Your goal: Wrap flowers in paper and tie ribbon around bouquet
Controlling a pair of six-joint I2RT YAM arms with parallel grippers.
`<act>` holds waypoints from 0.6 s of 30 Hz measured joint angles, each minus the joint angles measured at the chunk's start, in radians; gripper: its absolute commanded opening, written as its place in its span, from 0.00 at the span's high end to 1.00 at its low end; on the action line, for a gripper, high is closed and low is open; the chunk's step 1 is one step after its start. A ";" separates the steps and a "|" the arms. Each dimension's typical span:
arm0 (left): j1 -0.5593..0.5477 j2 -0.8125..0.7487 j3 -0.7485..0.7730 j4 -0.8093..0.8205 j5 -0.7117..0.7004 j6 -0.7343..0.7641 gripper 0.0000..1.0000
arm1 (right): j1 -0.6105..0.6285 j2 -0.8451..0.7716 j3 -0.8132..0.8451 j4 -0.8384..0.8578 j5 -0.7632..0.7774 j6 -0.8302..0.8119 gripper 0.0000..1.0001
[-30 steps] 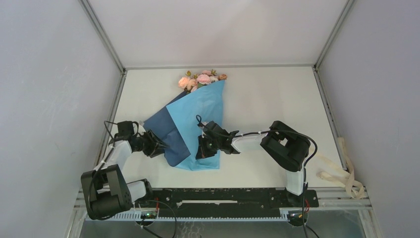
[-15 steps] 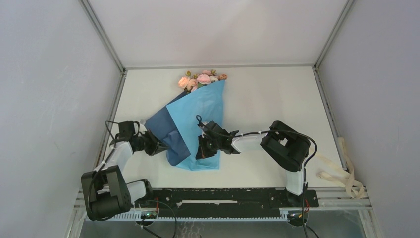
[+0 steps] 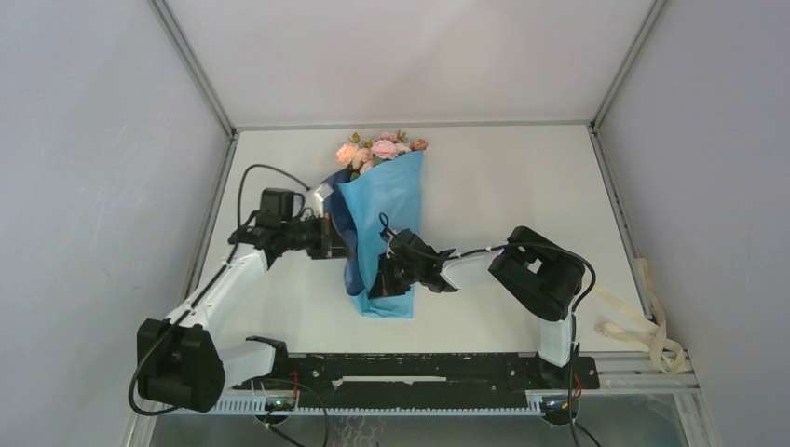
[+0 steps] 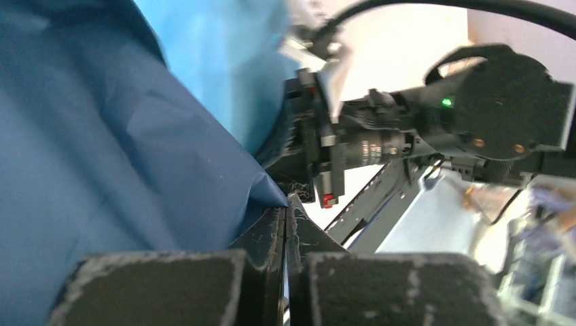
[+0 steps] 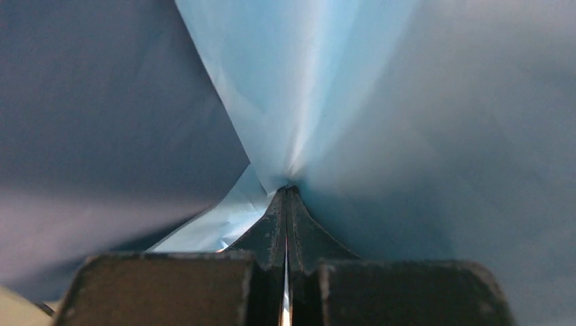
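Note:
The flowers [image 3: 377, 147] lie at the back of the table, pink blooms poking out of the paper [image 3: 391, 196]. The paper is folded into a light blue cone with a navy flap raised along its left side. My left gripper [image 3: 337, 237] is at that flap; in the left wrist view it [image 4: 286, 204] is shut on the navy paper [image 4: 102, 136] corner. My right gripper [image 3: 377, 277] sits low on the cone, shut, with light blue paper [image 5: 407, 102] gathered at its tips [image 5: 286, 191]. The ribbon [image 3: 643, 326] lies by the right wall, away from both grippers.
Grey walls close the table [image 3: 522, 186] in on the left, back and right. The black mounting rail [image 3: 419, 368] runs along the near edge. My right arm [image 4: 475, 102] fills the upper right of the left wrist view, close to the left gripper.
My left gripper shut on the navy corner and carried it up and to the right, folding the dark flap against the cone. The right gripper stayed put.

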 measured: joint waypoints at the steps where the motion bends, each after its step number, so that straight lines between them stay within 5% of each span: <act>1: -0.050 0.007 0.025 0.002 -0.011 0.019 1.00 | 0.000 0.000 -0.010 0.016 -0.003 0.011 1.00; 7: -0.234 0.224 0.185 0.039 -0.054 0.087 1.00 | -0.008 -0.005 -0.091 0.161 -0.006 0.080 1.00; 12: -0.279 0.464 0.309 0.054 -0.084 0.138 1.00 | 0.000 -0.037 -0.151 0.219 0.026 0.121 1.00; 18: -0.296 0.579 0.322 0.051 -0.112 0.199 1.00 | 0.020 -0.177 -0.212 0.191 0.094 0.150 0.98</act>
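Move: The left gripper holds the loose dark-blue flap; the middle of the light-blue panel, where the flap is being taken, lies about 8 cm ahead, 7 cm to its right and 13 cm below. The flower heads are some 29 cm ahead and 5 cm right, 10 cm lower; the paper's bottom edge is roughly 10 cm back and 7 cm right. From the right gripper, shut against the paper low down, that panel's middle is about 14 cm ahead and 5 cm right. Swinging rightward and then forward and down, the left hand carries the flap edge in its shut fingers over the bouquet towards the light-blue panel: about 8 cm across, 4 cm out and finally 8 cm lower, turning some 20 degrees clockwise. The right hand keeps its closed tips at the lower paper at first, rolling slightly, then rises about 3 cm while edging right. ##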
